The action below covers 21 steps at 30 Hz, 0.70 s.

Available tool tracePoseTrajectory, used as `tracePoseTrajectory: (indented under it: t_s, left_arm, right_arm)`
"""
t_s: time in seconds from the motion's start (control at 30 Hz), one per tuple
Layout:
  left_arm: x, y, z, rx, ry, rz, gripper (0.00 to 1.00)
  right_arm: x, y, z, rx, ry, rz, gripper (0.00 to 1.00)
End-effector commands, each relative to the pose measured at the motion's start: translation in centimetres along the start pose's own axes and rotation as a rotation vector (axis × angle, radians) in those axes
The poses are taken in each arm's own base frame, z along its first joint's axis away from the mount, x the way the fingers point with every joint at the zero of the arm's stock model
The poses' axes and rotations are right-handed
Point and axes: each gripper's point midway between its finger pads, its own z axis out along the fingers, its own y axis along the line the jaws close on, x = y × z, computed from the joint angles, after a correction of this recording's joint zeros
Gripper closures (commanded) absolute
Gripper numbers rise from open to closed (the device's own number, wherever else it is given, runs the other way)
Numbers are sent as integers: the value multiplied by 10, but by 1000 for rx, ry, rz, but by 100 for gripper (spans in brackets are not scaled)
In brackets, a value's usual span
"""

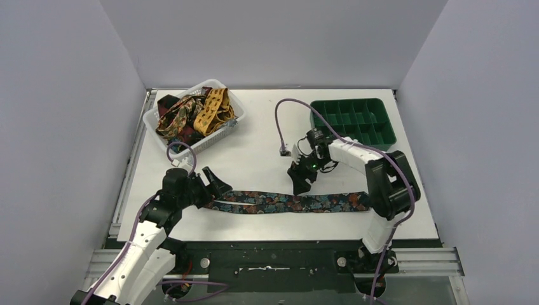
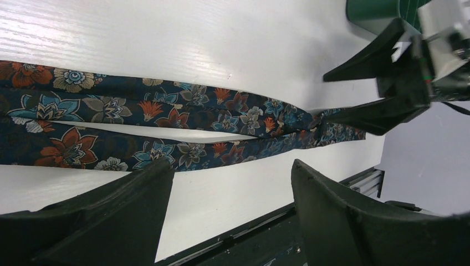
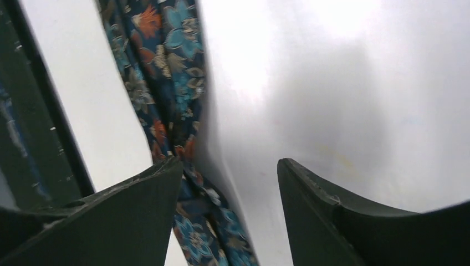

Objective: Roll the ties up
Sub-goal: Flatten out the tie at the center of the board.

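A dark floral tie (image 1: pixel 292 202) lies flat across the near part of the table, its two strips (image 2: pixel 166 116) running side by side. My left gripper (image 1: pixel 216 186) hovers open at the tie's left end, and the table shows between its fingers (image 2: pixel 228 166). My right gripper (image 1: pixel 302 183) is open just over the tie's middle. In its wrist view the tie (image 3: pixel 166 72) passes the left finger's tip and lies on the table between the open jaws (image 3: pixel 230 163), not held. More ties, mustard, dark red and brown, are heaped in a white basket (image 1: pixel 224 130).
A green compartment tray (image 1: pixel 353 121) sits at the back right. Purple cables loop over both arms. The table's front edge and a metal rail run just below the floral tie.
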Motion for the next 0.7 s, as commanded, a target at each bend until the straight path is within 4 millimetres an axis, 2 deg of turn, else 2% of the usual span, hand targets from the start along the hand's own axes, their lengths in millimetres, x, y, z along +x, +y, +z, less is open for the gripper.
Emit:
tracePoseTrajectory:
  t_s: [0.0, 0.03, 0.07, 0.13, 0.17, 0.2, 0.23, 0.27, 0.33, 0.43, 0.53, 0.6, 0.67]
  left_arm:
    - [-11, -15, -5, 37, -15, 29, 25]
    - [-11, -15, -5, 38, -16, 28, 25]
    - [-12, -15, -5, 39, -20, 29, 25]
    - [-13, -15, -4, 36, -27, 26, 25]
    - [-14, -14, -4, 34, -30, 24, 25]
    - [-14, -13, -3, 31, -32, 19, 25]
    - [-15, -13, -2, 32, -35, 13, 25]
    - [-15, -13, -2, 35, -38, 10, 25]
    - [-14, -13, -1, 38, -35, 4, 25]
    - [-15, -11, 0, 31, -33, 1, 25]
    - [-15, -12, 1, 35, -35, 1, 25]
    - [-14, -11, 1, 35, -32, -5, 25]
    - [-13, -12, 1, 45, -31, -4, 25]
  right_arm:
    - [-58, -21, -66, 336, -144, -108, 34]
    - [-68, -26, -81, 422, -193, -100, 10]
    - [-79, -26, -97, 506, -259, -83, 1]
    - [-87, -26, -129, 670, -384, -37, 0]
    - [-86, -28, -146, 768, -469, 52, 0]
    - [-78, -34, -164, 890, -559, 206, 0]
    - [-51, -43, -183, 1047, -616, 437, 0]
    - [-37, -41, -192, 1100, -667, 564, 0]
    - [-12, -30, -189, 1080, -680, 744, 0]
    - [35, -11, -156, 1000, -628, 1022, 0]
    - [83, 2, -127, 994, -592, 1267, 0]
    - [95, 0, -120, 998, -626, 1310, 0]
    - [91, -9, -122, 976, -684, 1314, 0]
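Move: The right hand hovers low at the tie's middle: the crease where its two strands overlap lies about 4 cm back, 2 cm left and 3 cm below. The tie's wide end, the part it heads for, is some 22 cm to the right, 4 cm back and 3 cm below; the green tray is about 22 cm ahead and 18 cm right. From the left hand, that wide end lies roughly 49 cm right, 3 cm back and 9 cm lower. The right hand leaves the tie's middle in a high arc, rising about 14 cm while swinging forward, then travelling right and coming back and down towards the tie's wide end, about 13 cm right of where it began. On the way its wrist swings nearly 90 degrees clockwise and the fingers spread from a bit over half to fully open, ending above the wide stretch of the tie and still descending, with no touch to be seen. ##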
